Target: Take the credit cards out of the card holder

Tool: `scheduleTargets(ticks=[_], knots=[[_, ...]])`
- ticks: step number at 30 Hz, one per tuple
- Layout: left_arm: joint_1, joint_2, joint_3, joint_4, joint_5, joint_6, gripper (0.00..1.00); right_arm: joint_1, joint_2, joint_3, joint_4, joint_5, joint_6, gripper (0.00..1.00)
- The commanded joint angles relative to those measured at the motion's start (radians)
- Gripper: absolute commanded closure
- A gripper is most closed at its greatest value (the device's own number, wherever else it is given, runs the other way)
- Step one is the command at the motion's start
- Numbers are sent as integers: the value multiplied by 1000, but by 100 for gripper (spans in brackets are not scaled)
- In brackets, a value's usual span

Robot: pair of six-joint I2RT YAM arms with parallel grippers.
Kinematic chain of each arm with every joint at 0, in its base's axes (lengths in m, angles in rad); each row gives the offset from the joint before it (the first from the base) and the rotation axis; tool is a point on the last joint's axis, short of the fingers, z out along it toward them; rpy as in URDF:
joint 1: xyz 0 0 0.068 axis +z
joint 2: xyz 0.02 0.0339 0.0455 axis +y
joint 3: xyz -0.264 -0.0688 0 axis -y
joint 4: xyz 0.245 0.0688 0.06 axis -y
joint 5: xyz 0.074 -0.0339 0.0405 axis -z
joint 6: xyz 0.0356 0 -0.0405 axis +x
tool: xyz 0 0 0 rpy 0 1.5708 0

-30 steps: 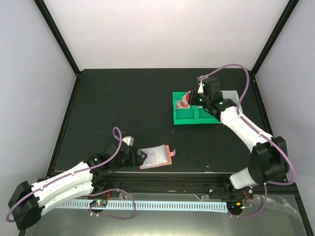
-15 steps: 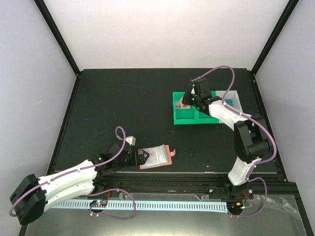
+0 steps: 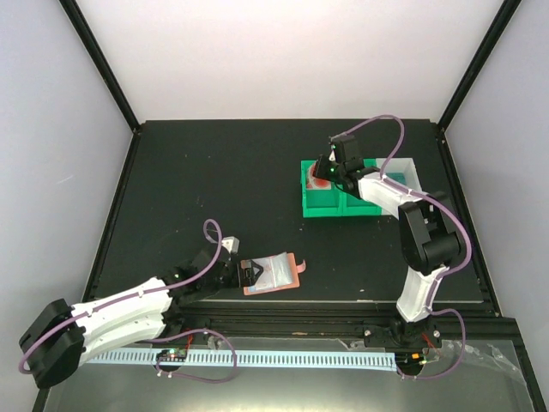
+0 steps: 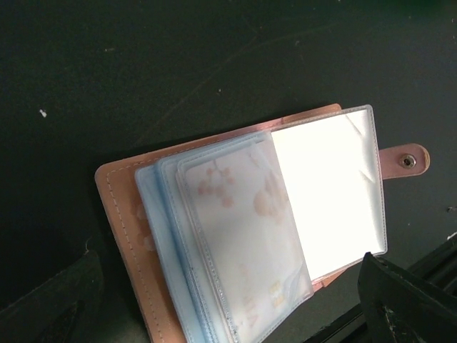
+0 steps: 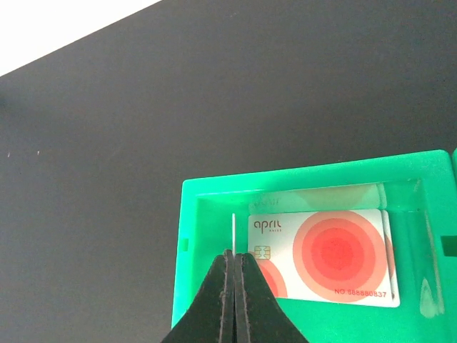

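Observation:
The salmon-pink card holder (image 3: 274,273) lies open near the table's front edge. In the left wrist view the card holder (image 4: 121,229) shows its pale blue sleeves, and a whitish credit card (image 4: 246,221) with reddish marks sits inside the top sleeve. My left gripper (image 4: 235,311) is open, one finger on each side of the holder. My right gripper (image 5: 234,254) is shut on a thin white card (image 5: 233,230), seen edge-on, over the green bin (image 5: 187,236). Another credit card (image 5: 321,257), white with red circles, lies flat in that bin.
The green bin (image 3: 310,199) has two compartments and stands at the back right, with a white bin (image 3: 410,170) right of it. The holder's snap tab (image 4: 405,161) points to the right. Black posts frame the table.
My right arm has swung left over the green bin's left compartment with its jaws still shut. The left arm and the holder have barely moved.

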Motion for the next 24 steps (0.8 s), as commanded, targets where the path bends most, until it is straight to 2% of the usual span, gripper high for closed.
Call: scheduleTargets(ticks=[1,10,14,24], knots=[[4,32,24,51,35,5,1,-7,39,25,54,-22,13,99],[5,77,51,45,68,18,1,-10,95,20,98,-24,25,98],[4,77,63,34,72,19,1,-10,95,28,86,7,10,87],[4,70,83,10,55,19,1,-19,45,49,24,45,-30,71]])
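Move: The right hand, with a card still pinched, is over the left green compartment; the card pile in it lies about 3 cm ahead, 1 cm right and 8 cm below. The middle compartment's cards lie some 12 cm right of that pile and level with it, the white compartment's card some 24 cm right of it. From the left hand the left pile is about 28 cm ahead, 18 cm right and 6 cm lower. The right hand lowers its card about 3 cm into the left green compartment, then opens its fingers a quarter. ##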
